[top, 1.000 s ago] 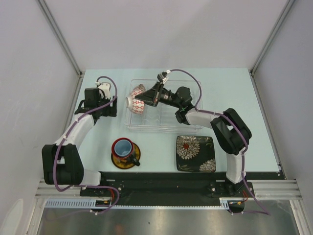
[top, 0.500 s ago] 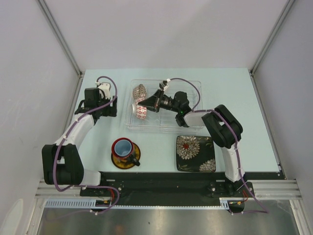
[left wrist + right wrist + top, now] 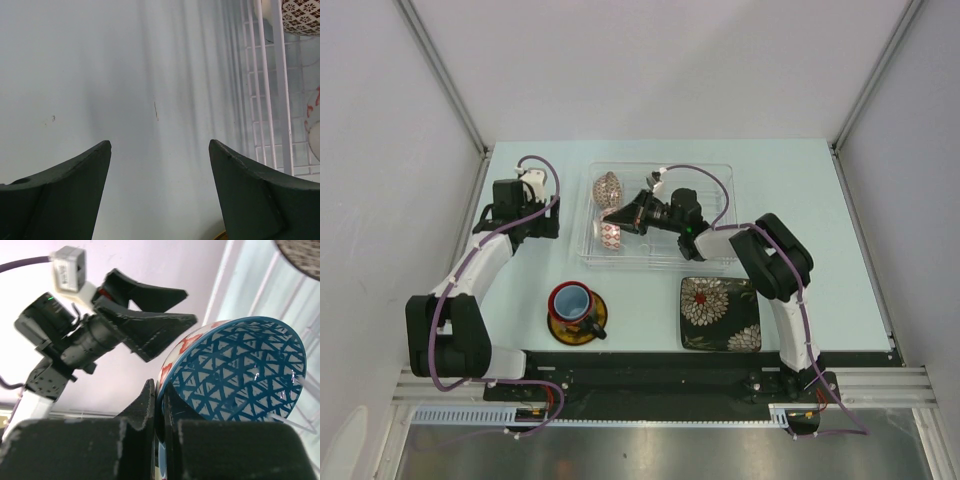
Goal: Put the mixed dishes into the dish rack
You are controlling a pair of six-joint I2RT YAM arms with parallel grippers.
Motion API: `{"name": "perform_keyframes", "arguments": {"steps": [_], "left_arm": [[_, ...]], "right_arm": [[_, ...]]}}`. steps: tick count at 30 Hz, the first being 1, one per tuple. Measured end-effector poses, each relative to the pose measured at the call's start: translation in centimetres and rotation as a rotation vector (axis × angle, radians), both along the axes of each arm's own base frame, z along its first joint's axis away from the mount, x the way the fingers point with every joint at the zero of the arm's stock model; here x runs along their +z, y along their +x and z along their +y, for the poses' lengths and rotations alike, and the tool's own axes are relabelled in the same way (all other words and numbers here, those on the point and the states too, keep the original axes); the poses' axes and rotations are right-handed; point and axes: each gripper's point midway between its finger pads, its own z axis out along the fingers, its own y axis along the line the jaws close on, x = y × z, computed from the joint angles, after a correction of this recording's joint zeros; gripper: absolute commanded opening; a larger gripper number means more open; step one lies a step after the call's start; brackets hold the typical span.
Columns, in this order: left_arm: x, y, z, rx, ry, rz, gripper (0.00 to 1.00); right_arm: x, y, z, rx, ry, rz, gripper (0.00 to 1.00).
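Observation:
The dish rack [image 3: 705,205], white wire on a clear tray, stands at mid-table. My right gripper [image 3: 625,217] is shut on the rim of the small blue bowl [image 3: 611,233], which it holds on edge in the rack's left part; the right wrist view shows the bowl's blue triangle-patterned inside [image 3: 240,375] and the gripper [image 3: 161,390] pinching its rim. The beige netted bowl [image 3: 607,187] stands on edge just behind. The red mug [image 3: 572,299] sits on the yellow saucer [image 3: 582,325]. The black floral plate [image 3: 720,312] lies front right. My left gripper [image 3: 542,222] [image 3: 160,145] hangs open and empty over bare table left of the rack.
The rack's white wires [image 3: 265,75] and the netted bowl [image 3: 300,15] show at the right edge of the left wrist view. The left arm [image 3: 100,325] shows beyond the held bowl in the right wrist view. Metal frame posts [image 3: 450,90] flank the table.
My right gripper has carried the small blue bowl lower and toward the near left of the rack, beside the netted bowl. The left arm has not moved.

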Motion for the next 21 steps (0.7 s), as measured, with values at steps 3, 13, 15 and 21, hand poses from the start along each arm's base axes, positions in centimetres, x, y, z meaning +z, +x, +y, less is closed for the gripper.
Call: {"name": "perform_keyframes", "arguments": {"steps": [3, 13, 15, 21], "left_arm": [[0.0, 0.0, 0.0, 0.000, -0.001, -0.001, 0.85], [-0.2, 0.0, 0.0, -0.002, -0.002, -0.001, 0.85], [-0.3, -0.1, 0.0, -0.002, -0.002, 0.002, 0.85], [-0.5, -0.2, 0.0, -0.002, -0.001, 0.005, 0.85]], "right_arm": [[-1.2, 0.3, 0.0, -0.015, -0.033, 0.021, 0.11], [-2.9, 0.7, -0.2, -0.038, -0.097, 0.021, 0.55], [-3.1, 0.7, -0.2, -0.037, -0.106, 0.013, 0.55], [-2.7, 0.1, -0.7, -0.022, -0.174, -0.020, 0.55]]}}
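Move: The right hand still holds the blue patterned bowl by its rim. It is bound for the near left end of the dish rack, where the bowl's middle will rest about 4 cm back, 1 cm left and 8 cm below. The brown bowl already in the rack is some 8 cm ahead, straight in line and about 8 cm lower; the mug is roughly 18 cm back and 6 cm left, 12 cm below. From the left hand the same rack spot lies about 4 cm back, 13 cm right and 5 cm down. Still pinching the blue bowl's rim, the right hand lowers it about 3 cm into the near left end of the rack, then lets go, the fingers opening to about half. The left-pointing fingers tip down some 10 degrees, and after the release the hand sinks slightly more, then starts back up by about a centimetre, the rim still between the open fingertips. ##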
